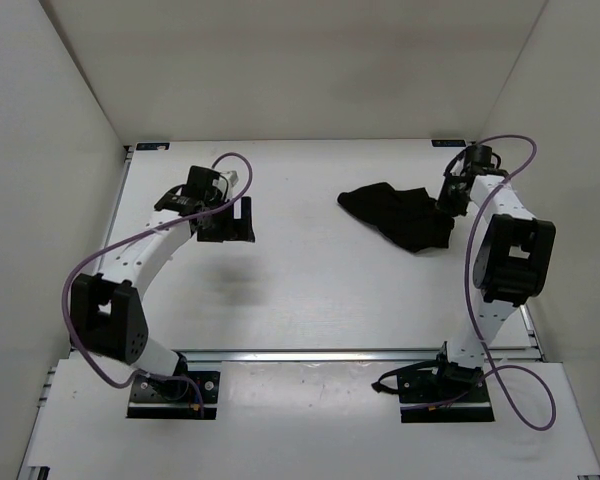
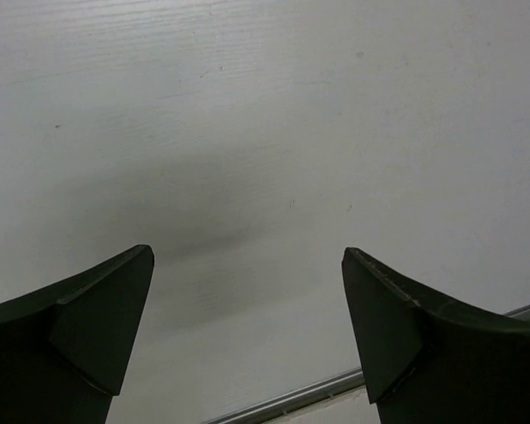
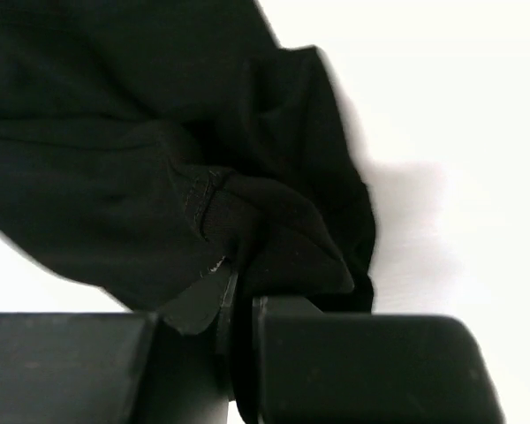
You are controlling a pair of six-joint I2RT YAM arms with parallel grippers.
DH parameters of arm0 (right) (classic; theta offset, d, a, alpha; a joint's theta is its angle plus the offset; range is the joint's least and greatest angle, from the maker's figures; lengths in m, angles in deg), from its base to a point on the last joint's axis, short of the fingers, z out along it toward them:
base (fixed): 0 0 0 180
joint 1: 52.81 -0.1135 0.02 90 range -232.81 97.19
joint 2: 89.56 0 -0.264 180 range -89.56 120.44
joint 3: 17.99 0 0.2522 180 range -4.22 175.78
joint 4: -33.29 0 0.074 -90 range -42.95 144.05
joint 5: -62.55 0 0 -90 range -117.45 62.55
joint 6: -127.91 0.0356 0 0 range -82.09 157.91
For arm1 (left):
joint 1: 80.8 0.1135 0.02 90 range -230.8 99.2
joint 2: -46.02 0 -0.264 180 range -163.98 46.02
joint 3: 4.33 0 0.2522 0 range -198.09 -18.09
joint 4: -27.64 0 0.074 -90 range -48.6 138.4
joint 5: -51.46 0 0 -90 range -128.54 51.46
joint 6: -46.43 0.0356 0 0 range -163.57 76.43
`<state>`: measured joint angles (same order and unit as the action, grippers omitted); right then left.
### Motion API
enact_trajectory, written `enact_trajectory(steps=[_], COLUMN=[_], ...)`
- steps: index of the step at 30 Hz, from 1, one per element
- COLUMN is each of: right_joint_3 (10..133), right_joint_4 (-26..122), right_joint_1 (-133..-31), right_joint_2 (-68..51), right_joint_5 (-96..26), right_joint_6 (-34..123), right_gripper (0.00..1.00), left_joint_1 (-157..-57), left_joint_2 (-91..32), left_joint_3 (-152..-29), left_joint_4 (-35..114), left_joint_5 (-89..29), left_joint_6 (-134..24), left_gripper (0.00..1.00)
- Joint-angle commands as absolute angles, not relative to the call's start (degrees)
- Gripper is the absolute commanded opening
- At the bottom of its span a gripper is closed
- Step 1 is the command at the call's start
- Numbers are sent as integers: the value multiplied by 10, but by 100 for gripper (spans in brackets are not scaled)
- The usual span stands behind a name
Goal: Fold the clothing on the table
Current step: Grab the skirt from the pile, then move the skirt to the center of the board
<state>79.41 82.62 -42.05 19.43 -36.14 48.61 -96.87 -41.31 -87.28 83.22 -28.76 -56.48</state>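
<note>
The clothing [image 1: 398,214] is a crumpled black garment lying on the white table [image 1: 310,290], right of centre. My right gripper [image 1: 448,203] sits at the garment's right edge. In the right wrist view its jaws are pressed together on a fold of the clothing [image 3: 159,132], with the gripper [image 3: 238,287] pinching the hem. My left gripper [image 1: 232,222] hovers over bare table at the left, far from the garment. Seen from the left wrist, that gripper [image 2: 247,265] stands wide open with nothing between its fingers [image 2: 389,318].
White walls enclose the table on three sides. A metal rail [image 1: 330,353] runs along the near edge in front of the arm bases, and the rail [image 2: 291,399] also shows below the left gripper. Purple cables loop off both arms.
</note>
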Motion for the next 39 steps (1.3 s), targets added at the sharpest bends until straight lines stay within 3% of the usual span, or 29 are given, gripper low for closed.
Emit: enact_trajectory(steps=[1,3,8,9,13,16,19,25,30,35,39], right_joint_3=[821,823,891,895,852,796,732,584,429,424,506], right_joint_4=[793,774,729,667,518,490,565,709,691,688,681], right_joint_1=[-465,-508,-608,-631,-649,-641,-617,-571,-573,-564,-562], right_joint_2=[142,111,63,31,-65,-140,-184,-169,-159,-143,-72], right_joint_5=[-433,-444,-618,-685,-741,-737,-658,-585,-575,-551,-557], right_joint_6=[478,485,504,553,645,684,647,589,593,591,572], right_gripper=[0,0,0,0,0,0,0,0,0,0,0], left_joint_1=[-950,-938,-927,-932,-924,-908,-914,-923,-930,-955,-1002], left_joint_2=[-355,-362,-392,-388,-363,-319,-273,-197,-139,-96,-94], left_joint_3=[-842,-834,-835,-842,-862,-838,-812,-751,-696,-626,-578], left_joint_4=[782,760,718,716,723,716,723,705,687,636,564], left_joint_5=[-279,-252,-221,-222,-217,-219,-221,-181,-160,-139,-98], left_joint_6=[-566,-569,-572,-563,-562,-566,-561,-589,-632,-661,-693], left_gripper=[99,99,98,99,99,99,98,99,99,98,99])
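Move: The skirt is already pinched by its right end in the shut right fingers; its middle lies some 14 cm to their left, level with them or a centimetre back, and about 2 cm below. They take it to bare table about 15 cm back and 16 cm left, the metal rail running some 35 cm straight back from the hand. From the open left hand, the skirt's middle is roughly 50 cm right, 8 cm ahead and 6 cm lower. Sweeping left and up in a fast arc, the right hand whips the skirt some 27 cm left and 34 cm high with its fingers swinging upward, then swings down and back towards the robot, ending low again, still gripping. The empty, open left hand rises about 7 cm, then draws back and sinks partway, tilting. ##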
